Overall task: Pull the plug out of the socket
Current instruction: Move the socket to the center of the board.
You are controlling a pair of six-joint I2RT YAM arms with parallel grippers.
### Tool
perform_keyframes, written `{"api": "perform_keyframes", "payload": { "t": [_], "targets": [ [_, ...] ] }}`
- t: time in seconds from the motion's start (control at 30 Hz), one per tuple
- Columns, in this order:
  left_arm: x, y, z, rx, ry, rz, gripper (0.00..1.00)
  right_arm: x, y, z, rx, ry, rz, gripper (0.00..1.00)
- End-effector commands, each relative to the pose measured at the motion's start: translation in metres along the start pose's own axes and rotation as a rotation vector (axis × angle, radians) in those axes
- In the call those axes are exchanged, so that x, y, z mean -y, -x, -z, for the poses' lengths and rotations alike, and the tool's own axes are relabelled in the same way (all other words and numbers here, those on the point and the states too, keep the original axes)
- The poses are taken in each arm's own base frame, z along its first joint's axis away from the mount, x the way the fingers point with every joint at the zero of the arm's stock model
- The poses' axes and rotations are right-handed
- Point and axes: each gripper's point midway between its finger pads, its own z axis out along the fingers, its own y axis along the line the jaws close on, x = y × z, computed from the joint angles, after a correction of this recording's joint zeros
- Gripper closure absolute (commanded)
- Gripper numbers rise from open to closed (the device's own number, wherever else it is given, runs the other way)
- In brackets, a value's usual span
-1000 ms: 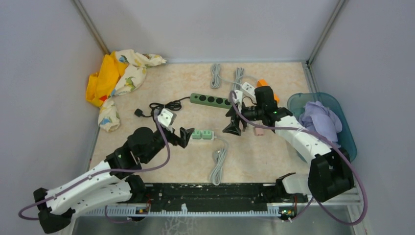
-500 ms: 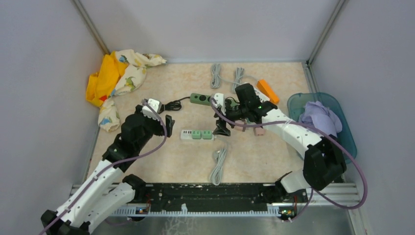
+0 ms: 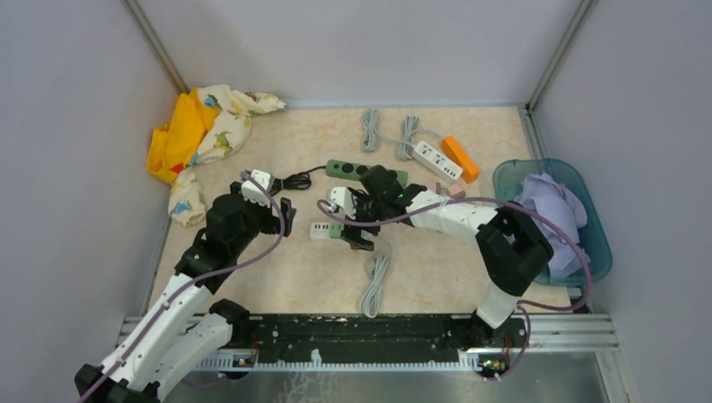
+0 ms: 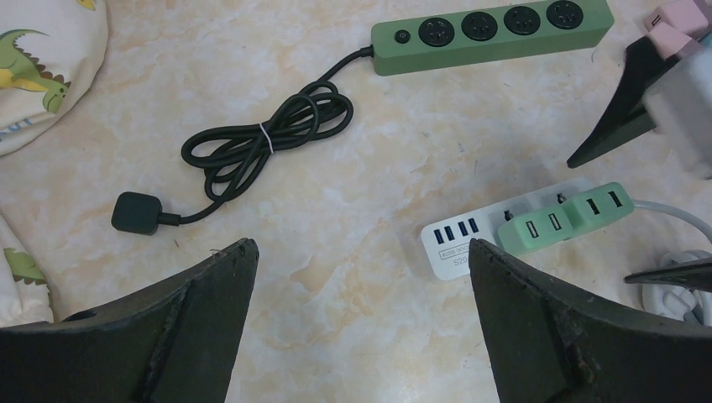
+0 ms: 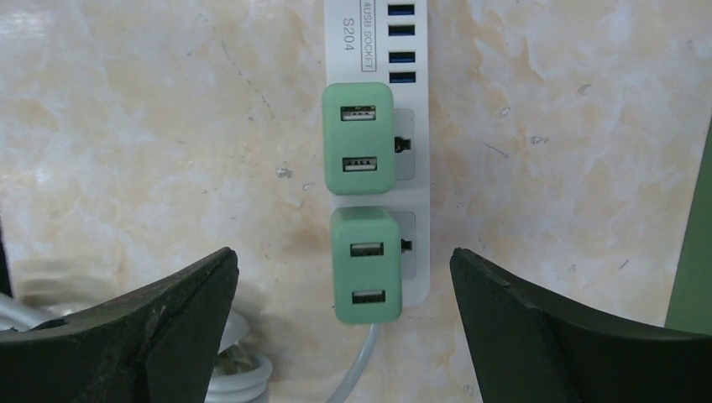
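A white power strip [image 5: 411, 84] lies flat on the table with two green USB plugs [image 5: 359, 138] [image 5: 366, 264] seated in its sockets. My right gripper [image 5: 342, 256] hovers over it, open wide, a finger on each side of the nearer green plug and touching nothing. From above, the right gripper [image 3: 357, 233] covers only the right part of the strip [image 3: 321, 231]. My left gripper [image 4: 361, 243] is open and empty over bare table just left of the strip's USB end [image 4: 458, 239]; from above the left gripper [image 3: 285, 217] is left of the strip.
A green power strip [image 3: 348, 170] with a coiled black cord [image 4: 264, 143] lies behind. A grey cable coil [image 3: 375, 281] sits in front. Another white strip [image 3: 437, 159], an orange block [image 3: 460, 157], a teal bin [image 3: 588, 243] and crumpled cloth [image 3: 197, 134] surround.
My right arm swung left from the table's right side to above the white strip, and its jaws opened wider. My left arm drew back from the strip, then stayed put.
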Motion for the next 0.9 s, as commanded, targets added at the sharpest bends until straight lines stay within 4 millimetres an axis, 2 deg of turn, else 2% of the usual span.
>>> {"api": "perform_keyframes", "payload": {
  "t": [0.0, 0.1, 0.23, 0.33, 0.43, 0.5, 0.63, 0.7, 0.8, 0.87],
  "targets": [
    [-0.007, 0.003, 0.004, 0.035, 0.03, 0.003, 0.0, 0.025, 0.003, -0.021, -0.045, -0.124, 0.023, 0.04],
    [-0.01, 0.004, 0.005, 0.041, 0.042, 0.002, 0.0, 0.031, -0.005, -0.027, -0.083, -0.158, 0.017, 0.09],
    [-0.009, 0.004, 0.005, 0.045, 0.035, -0.001, 0.0, 0.028, -0.016, -0.034, -0.087, -0.148, 0.037, 0.15],
    [-0.005, 0.004, 0.004, 0.046, 0.013, -0.005, 0.0, 0.025, -0.023, -0.035, -0.105, -0.13, 0.06, 0.34],
    [0.002, 0.005, 0.005, 0.055, -0.029, -0.016, 0.01, 0.023, -0.02, -0.031, -0.098, -0.122, 0.093, 0.51],
    [0.01, 0.006, 0.005, 0.071, -0.074, -0.027, 0.01, 0.021, -0.019, -0.025, -0.087, -0.12, 0.125, 0.59],
    [0.022, 0.007, 0.007, 0.105, -0.149, -0.049, 0.02, 0.014, -0.022, -0.011, -0.084, -0.083, 0.186, 0.68],
    [0.029, 0.008, 0.01, 0.12, -0.192, -0.062, 0.01, 0.009, -0.022, 0.004, -0.05, -0.035, 0.209, 0.7],
    [0.045, 0.009, 0.014, 0.148, -0.282, -0.073, 0.02, -0.001, -0.033, 0.025, -0.036, 0.051, 0.25, 0.71],
    [0.059, 0.011, 0.019, 0.185, -0.368, -0.067, 0.02, -0.002, -0.048, 0.034, -0.083, 0.068, 0.294, 0.72]
  ]
}}
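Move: The white socket with two green plugs has its middle about 4 cm to the right hand's left, 2 cm ahead and 6 cm below; its right end lies just ahead of that hand. The green socket is some 16 cm ahead and 2 cm to the right, the grey cable bundle about 11 cm back and 4 cm to the right, both low on the table. For the left hand, the white socket is about 11 cm to the right, 1 cm ahead and 17 cm below. The right hand's fingers, wide at first, pinch the white socket across its width at the right-hand plug after the hand sinks about 5 cm, easing 2 cm forward; closed to half, they then drag the socket some 4 cm right and slightly back, turning about 10 degrees counter-clockwise. The empty left hand, still open, swings about 3 cm right and a little back late on. ##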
